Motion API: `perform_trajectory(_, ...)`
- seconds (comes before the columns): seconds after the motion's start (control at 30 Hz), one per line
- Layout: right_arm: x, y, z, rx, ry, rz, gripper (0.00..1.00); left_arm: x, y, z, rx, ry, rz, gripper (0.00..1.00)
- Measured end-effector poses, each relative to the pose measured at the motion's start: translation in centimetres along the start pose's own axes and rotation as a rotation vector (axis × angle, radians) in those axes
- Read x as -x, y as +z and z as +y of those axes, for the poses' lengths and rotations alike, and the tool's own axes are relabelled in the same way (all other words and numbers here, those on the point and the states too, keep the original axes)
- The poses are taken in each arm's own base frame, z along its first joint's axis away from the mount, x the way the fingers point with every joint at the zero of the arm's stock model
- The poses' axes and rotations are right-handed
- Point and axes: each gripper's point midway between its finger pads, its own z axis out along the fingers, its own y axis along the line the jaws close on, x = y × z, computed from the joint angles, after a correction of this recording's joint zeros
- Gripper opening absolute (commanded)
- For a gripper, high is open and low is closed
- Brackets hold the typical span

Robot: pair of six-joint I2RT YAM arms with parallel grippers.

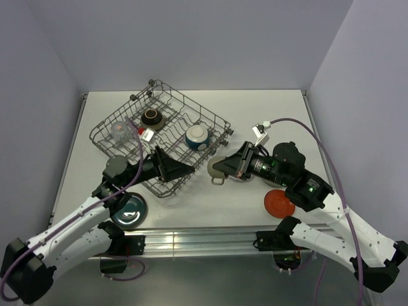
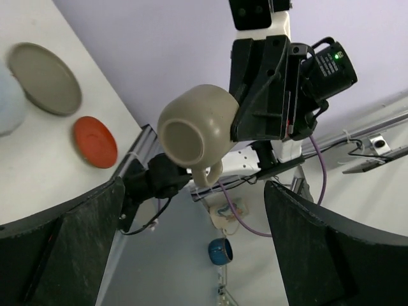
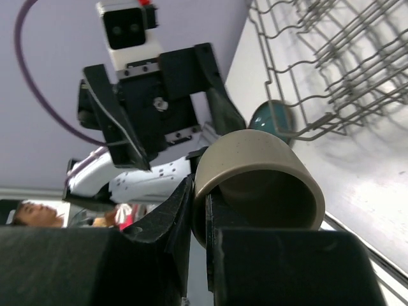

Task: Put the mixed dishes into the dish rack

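Observation:
My right gripper (image 1: 228,167) (image 3: 199,191) is shut on the rim of the grey mug (image 1: 217,168) (image 3: 255,178), with one finger inside and one outside. The mug hangs on its side above the table, its base toward the left arm and its handle down. My left gripper (image 1: 182,169) (image 2: 194,191) stands open just left of the mug (image 2: 194,124), touching nothing. The dish rack (image 1: 167,102) holds a brown bowl (image 1: 152,116), a clear glass (image 1: 120,131) and a teal and white bowl (image 1: 197,136). A dark teal dish (image 1: 129,210) and a red-orange saucer (image 1: 279,204) lie on the table.
The left wrist view shows a grey plate (image 2: 44,78) and the edge of a pale blue plate (image 2: 7,102) on the table beyond the saucer (image 2: 94,141). The rack's near corner (image 3: 306,127) is close beside the mug. Grey walls close in the table on three sides.

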Motion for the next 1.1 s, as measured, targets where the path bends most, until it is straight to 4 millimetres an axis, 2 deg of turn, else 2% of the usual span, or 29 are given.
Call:
perform_trajectory(0.27,-0.1,-0.1,1.5,0.071,0.018,0.013,0.0,-2.9,3.7,0.2,-0.032,-0.056,0.038,0.87)
perform_trajectory(0.57,0.2,-0.1,1.4,0.079,0.016,0.002,0.0,-5.5,6.0,-0.1,-0.089,-0.094,0.083,0.63)
perform_trajectory(0.6,0.1,-0.1,1.3,0.078,0.016,0.002,0.0,-5.7,6.1,-0.2,-0.094,-0.098,0.084,0.58)
perform_trajectory(0.73,-0.2,0.3,0.6,0.071,0.02,0.006,0.0,-6.0,6.5,-0.8,-0.111,-0.108,0.08,0.48)
perform_trajectory(0.87,0.4,0.3,0.7,0.082,0.005,-0.023,0.0,-5.7,6.9,-0.9,-0.12,-0.13,0.062,0.39)
perform_trajectory(0.9,0.5,0.2,0.7,0.09,-0.001,-0.033,0.0,-5.6,6.9,-1.0,-0.124,-0.134,0.055,0.34)
perform_trajectory(1.07,1.0,0.3,0.8,0.115,-0.026,-0.073,0.0,-5.0,7.0,-1.7,-0.153,-0.168,0.03,0.2)
perform_trajectory(1.1,1.1,0.2,0.9,0.123,-0.028,-0.08,0.0,-5.0,7.1,-1.8,-0.158,-0.17,0.027,0.1)
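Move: From the left gripper, the mug held by the right fingers hangs about 9 cm to the right, level in height and reach, its handle on the side nearer the base. The rack's middle lies roughly 22 cm ahead, 10 cm left, the blue bowl some 21 cm ahead, 3 cm right, both about 25 cm below. From the right hand point the mug is some 3 cm left, 3 cm down and 1 cm ahead. Bring the open left gripper about 8 cm to the right and slightly back, up to the handle of the mug, easing in while the fingers close from nearly wide open to about a quarter, and pinch the handle between the fingertips. Meanwhile keep the right fingers shut on the mug and hold it up almost in place, tilting that wrist only some 10 degrees. ##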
